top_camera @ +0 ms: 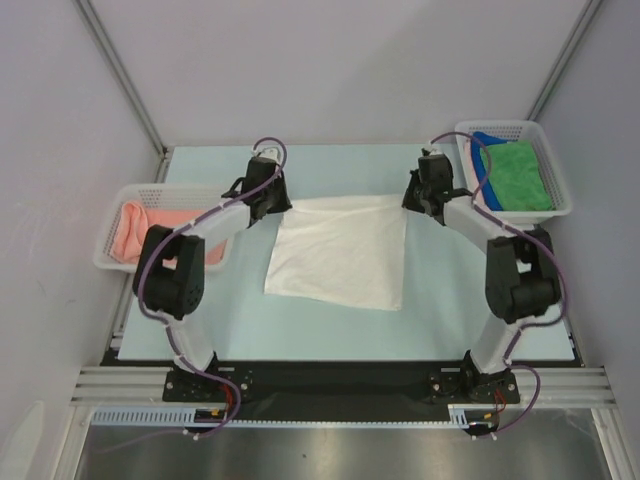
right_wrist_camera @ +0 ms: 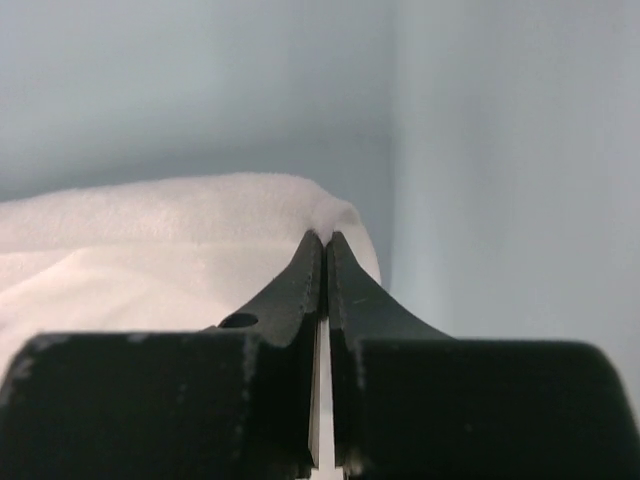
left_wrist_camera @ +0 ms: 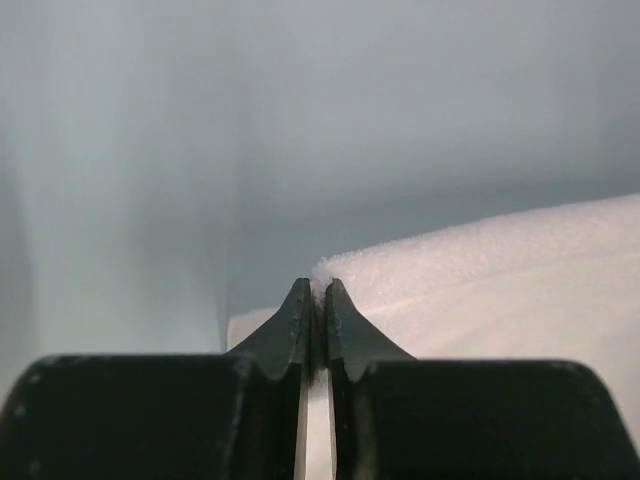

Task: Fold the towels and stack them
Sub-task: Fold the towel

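A white towel point(top_camera: 340, 250) is held with its far edge lifted off the pale blue table point(top_camera: 330, 330) between the two arms. My left gripper point(top_camera: 278, 206) sits at the towel's far left corner, and in the left wrist view the left gripper point(left_wrist_camera: 318, 290) is shut on a pinch of the white towel point(left_wrist_camera: 480, 270). At the far right corner my right gripper point(top_camera: 412, 200) holds the cloth up above the table; the right wrist view has the right gripper point(right_wrist_camera: 326, 240) shut on the white towel point(right_wrist_camera: 180, 230) edge. A salmon pink towel point(top_camera: 135, 230) lies in the left basket. Green point(top_camera: 515, 175) and blue point(top_camera: 484, 150) towels fill the right basket.
A white perforated basket point(top_camera: 115, 255) stands at the table's left edge, another basket point(top_camera: 555, 165) at the far right. Grey walls close in behind and beside the table. The arm bases sit on a black rail point(top_camera: 330, 385) at the near edge.
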You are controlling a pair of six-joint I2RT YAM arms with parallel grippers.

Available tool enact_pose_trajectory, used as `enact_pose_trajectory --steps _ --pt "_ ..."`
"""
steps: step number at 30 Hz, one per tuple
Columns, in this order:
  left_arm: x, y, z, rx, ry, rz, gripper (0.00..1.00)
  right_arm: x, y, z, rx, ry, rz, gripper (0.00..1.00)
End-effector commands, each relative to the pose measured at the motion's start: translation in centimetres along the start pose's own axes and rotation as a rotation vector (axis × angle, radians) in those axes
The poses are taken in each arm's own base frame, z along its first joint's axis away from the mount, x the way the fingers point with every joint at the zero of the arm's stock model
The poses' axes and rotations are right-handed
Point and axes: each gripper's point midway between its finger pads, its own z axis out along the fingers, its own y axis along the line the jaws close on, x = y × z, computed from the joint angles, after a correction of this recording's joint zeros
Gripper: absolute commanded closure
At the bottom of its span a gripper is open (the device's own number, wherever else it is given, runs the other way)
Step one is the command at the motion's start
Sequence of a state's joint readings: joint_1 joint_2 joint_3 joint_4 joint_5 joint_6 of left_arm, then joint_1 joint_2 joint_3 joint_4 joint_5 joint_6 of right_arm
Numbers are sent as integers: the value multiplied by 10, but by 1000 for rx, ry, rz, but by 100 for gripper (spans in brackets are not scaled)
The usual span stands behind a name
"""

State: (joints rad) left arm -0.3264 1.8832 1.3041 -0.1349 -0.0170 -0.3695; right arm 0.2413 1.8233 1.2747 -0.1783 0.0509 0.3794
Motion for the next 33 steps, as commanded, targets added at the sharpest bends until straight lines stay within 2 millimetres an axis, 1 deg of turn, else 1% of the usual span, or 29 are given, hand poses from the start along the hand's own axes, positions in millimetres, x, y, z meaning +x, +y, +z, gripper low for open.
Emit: enact_pose_trajectory --steps 1,2,3,4,5,6,7,8,9,10,11,12,13,14,15,16,17,19,20,21,22,23,24,25,26,27,28,32,33 --pt "-69 -27 -75 24 -319 5 100 -50 23 -64 -24 -246 -33 100" --pt "-66 -33 -96 35 -347 12 100 -47 32 -78 -40 -264 -48 100" --pt "-68 -33 -110 28 -380 9 100 -47 32 -99 -42 -299 -46 100" --pt "-67 -34 -121 29 -401 8 100 -45 34 -112 -50 -318 -52 100" --pt "-51 -37 -128 30 -393 20 100 -44 36 -124 -58 -336 -53 100" --pt "-60 -42 -157 56 -452 12 100 -48 45 -151 -95 -380 -54 100" --pt "-59 -41 -168 45 -476 17 100 -42 39 -159 -79 -389 -57 100" --pt "-46 -47 -177 58 -478 35 100 -39 45 -171 -98 -402 -67 100" --pt "-43 -48 -188 61 -492 44 100 -35 43 -183 -99 -407 -69 100" --pt "-52 -48 -216 68 -560 38 100 -39 41 -206 -117 -453 -59 100" --pt "-40 -53 -223 88 -559 54 100 -39 41 -220 -128 -474 -57 100" --pt "-36 -54 -232 102 -566 60 100 -35 40 -231 -137 -479 -62 100" --pt "-43 -54 -258 127 -628 52 100 -36 43 -255 -175 -518 -61 100" --pt "-37 -63 -268 161 -637 71 100 -38 41 -267 -178 -536 -58 100" --pt "-31 -62 -277 165 -633 93 100 -34 39 -275 -180 -532 -67 100" --pt "-35 -62 -298 186 -678 115 100 -35 41 -289 -201 -549 -69 100" --pt "-33 -70 -311 229 -694 132 100 -42 41 -311 -237 -588 -62 100" --pt "-34 -81 -334 302 -732 180 100 -43 42 -332 -274 -601 -70 100" --pt "-43 -81 -359 338 -788 166 100 -46 42 -346 -299 -620 -65 100" --pt "-45 -84 -371 371 -805 178 100 -51 49 -363 -352 -632 -78 100" --pt "-49 -86 -384 394 -829 199 100 -53 51 -372 -373 -638 -83 100" --pt "-58 -90 -404 433 -864 198 100 -56 54 -381 -394 -647 -87 100" --pt "-59 -93 -417 469 -882 224 100 -59 57 -396 -429 -660 -98 100" --pt "-61 -95 -427 497 -895 236 100 -61 59 -404 -451 -669 -104 100" --pt "-67 -98 -443 530 -920 240 100 -63 61 -411 -466 -675 -109 100" --pt "-64 -103 -450 567 -917 271 100 -62 62 -417 -480 -672 -120 100" --pt "-69 -104 -463 591 -935 275 100 -66 65 -431 -516 -689 -122 100" --pt "-73 -106 -476 611 -926 274 100 -73 72 -454 -569 -701 -121 100" --pt "-72 -106 -473 609 -902 263 100 -73 72 -457 -575 -696 -116 100"
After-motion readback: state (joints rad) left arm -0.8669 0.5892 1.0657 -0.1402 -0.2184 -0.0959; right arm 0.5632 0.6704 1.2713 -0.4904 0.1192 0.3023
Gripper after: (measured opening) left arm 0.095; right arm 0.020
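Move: Both hands already pinch the far corners of the white towel, raised about 8 cm over the table. From the left hand, the near-left corner lies some 17 cm back, 4 cm left and 8 cm down; the pink towel is about 26 cm left, 2 cm back. From the right hand, the near-right corner is roughly 23 cm back, 3 cm left and 8 cm down; the right basket stands 24 cm right, 10 cm ahead. Keeping their pinch on the two far corners, both hands sweep up and back together without stopping, rising some 37 cm while drawing 27 to 29 cm towards the bases, back past where the near edge lay. The fingers tip up from pointing down-forward, about 60 degrees on the left and 45 on the right, and turn somewhat inward. ##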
